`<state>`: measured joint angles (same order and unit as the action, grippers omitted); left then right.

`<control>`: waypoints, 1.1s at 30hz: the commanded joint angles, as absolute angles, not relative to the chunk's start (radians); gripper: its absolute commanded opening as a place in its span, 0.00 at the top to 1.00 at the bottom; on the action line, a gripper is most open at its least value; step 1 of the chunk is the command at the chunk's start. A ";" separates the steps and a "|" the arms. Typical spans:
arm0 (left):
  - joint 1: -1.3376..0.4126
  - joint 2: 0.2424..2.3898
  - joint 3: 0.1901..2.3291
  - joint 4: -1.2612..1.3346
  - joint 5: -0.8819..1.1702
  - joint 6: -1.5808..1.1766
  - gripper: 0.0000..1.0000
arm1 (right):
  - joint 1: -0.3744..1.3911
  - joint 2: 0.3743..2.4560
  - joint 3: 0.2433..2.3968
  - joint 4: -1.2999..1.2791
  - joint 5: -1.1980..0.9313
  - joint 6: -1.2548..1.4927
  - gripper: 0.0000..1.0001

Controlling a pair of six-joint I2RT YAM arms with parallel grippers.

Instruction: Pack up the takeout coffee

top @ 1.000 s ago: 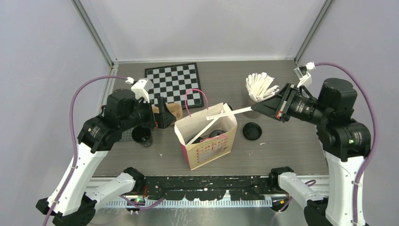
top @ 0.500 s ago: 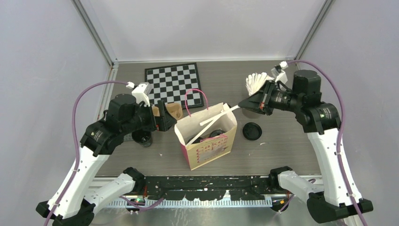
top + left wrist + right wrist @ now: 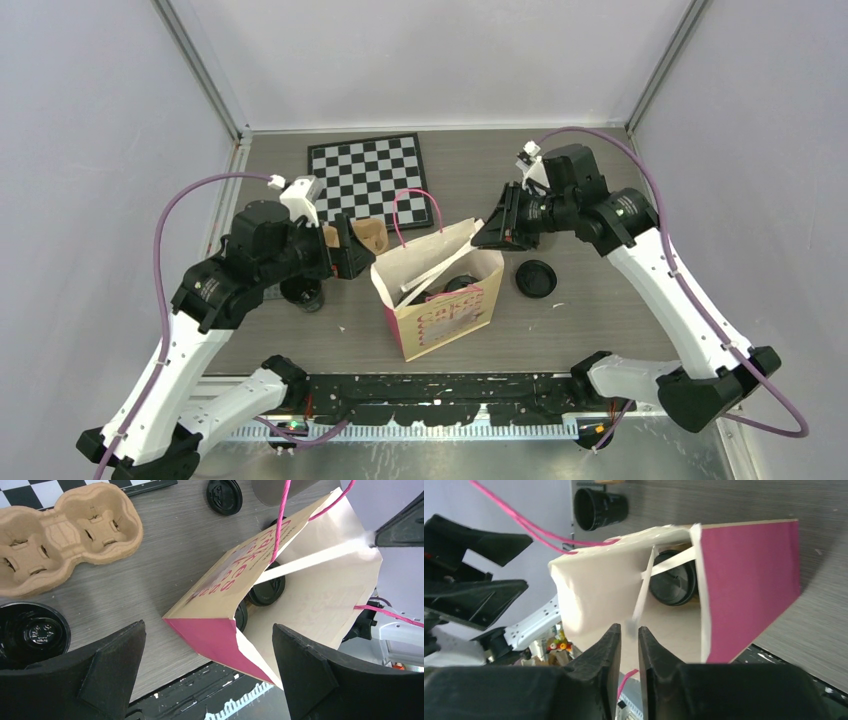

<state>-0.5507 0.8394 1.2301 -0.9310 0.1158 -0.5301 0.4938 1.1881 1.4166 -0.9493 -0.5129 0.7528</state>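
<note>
A pink and cream paper bag (image 3: 445,310) stands open at the table's middle. Two black lidded cups sit inside it. A third black cup (image 3: 303,288) (image 3: 30,632) stands lidless to the bag's left. A loose black lid (image 3: 536,278) (image 3: 224,495) lies on the table right of the bag. My right gripper (image 3: 482,235) (image 3: 629,627) hovers over the bag's mouth, its jaws slightly parted. A white stick (image 3: 642,597) slants into the bag, its blurred end just off the tips. My left gripper (image 3: 350,245) (image 3: 208,627) is wide open beside the bag's left edge and holds nothing.
A brown pulp two-pocket tray (image 3: 372,232) (image 3: 65,525) lies behind the left gripper, next to a chessboard (image 3: 368,175). A grey cup (image 3: 280,487) shows at the top of the left wrist view; my right arm hides it from above. Pink bag handles (image 3: 415,205) stick up.
The right arm swung left from the stick cup to the bag's mouth with the white stick. Its jaws have parted a little and the stick has tipped into the bag. The left arm barely moved.
</note>
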 commanded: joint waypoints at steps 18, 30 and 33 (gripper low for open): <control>-0.555 0.866 1.442 -0.911 0.067 -0.460 0.00 | 0.494 1.136 1.824 -1.144 0.114 0.507 0.16; -0.555 0.773 1.457 -0.839 0.017 -0.482 0.00 | 0.494 0.909 1.647 -1.073 0.306 0.483 0.16; -0.555 0.745 1.421 -0.850 0.015 -0.485 0.00 | 0.494 0.853 1.605 -1.049 0.286 0.512 0.16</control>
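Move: My right hand, its fingers just parting on one end of a white straw, is over the back right part of the open bag. The bag's middle lies about 6 cm to its left, 3 cm back and 17 cm below. The straw cup stands some 15 cm ahead and 16 cm to the right of this hand, the loose lid about 7 cm ahead and 15 cm right. From my left hand the bag is about 15 cm to the right, level with it and 16 cm lower. I open my right fingers wide to let the straw go into the bag, then lift about 10 cm and swing some 15 cm to the right, away from the bag, tipping the hand up and turning it roughly 30 degrees clockwise. My empty left hand, still wide open, rises about 11 cm beside the bag and tilts its fingers up some 20 degrees. ##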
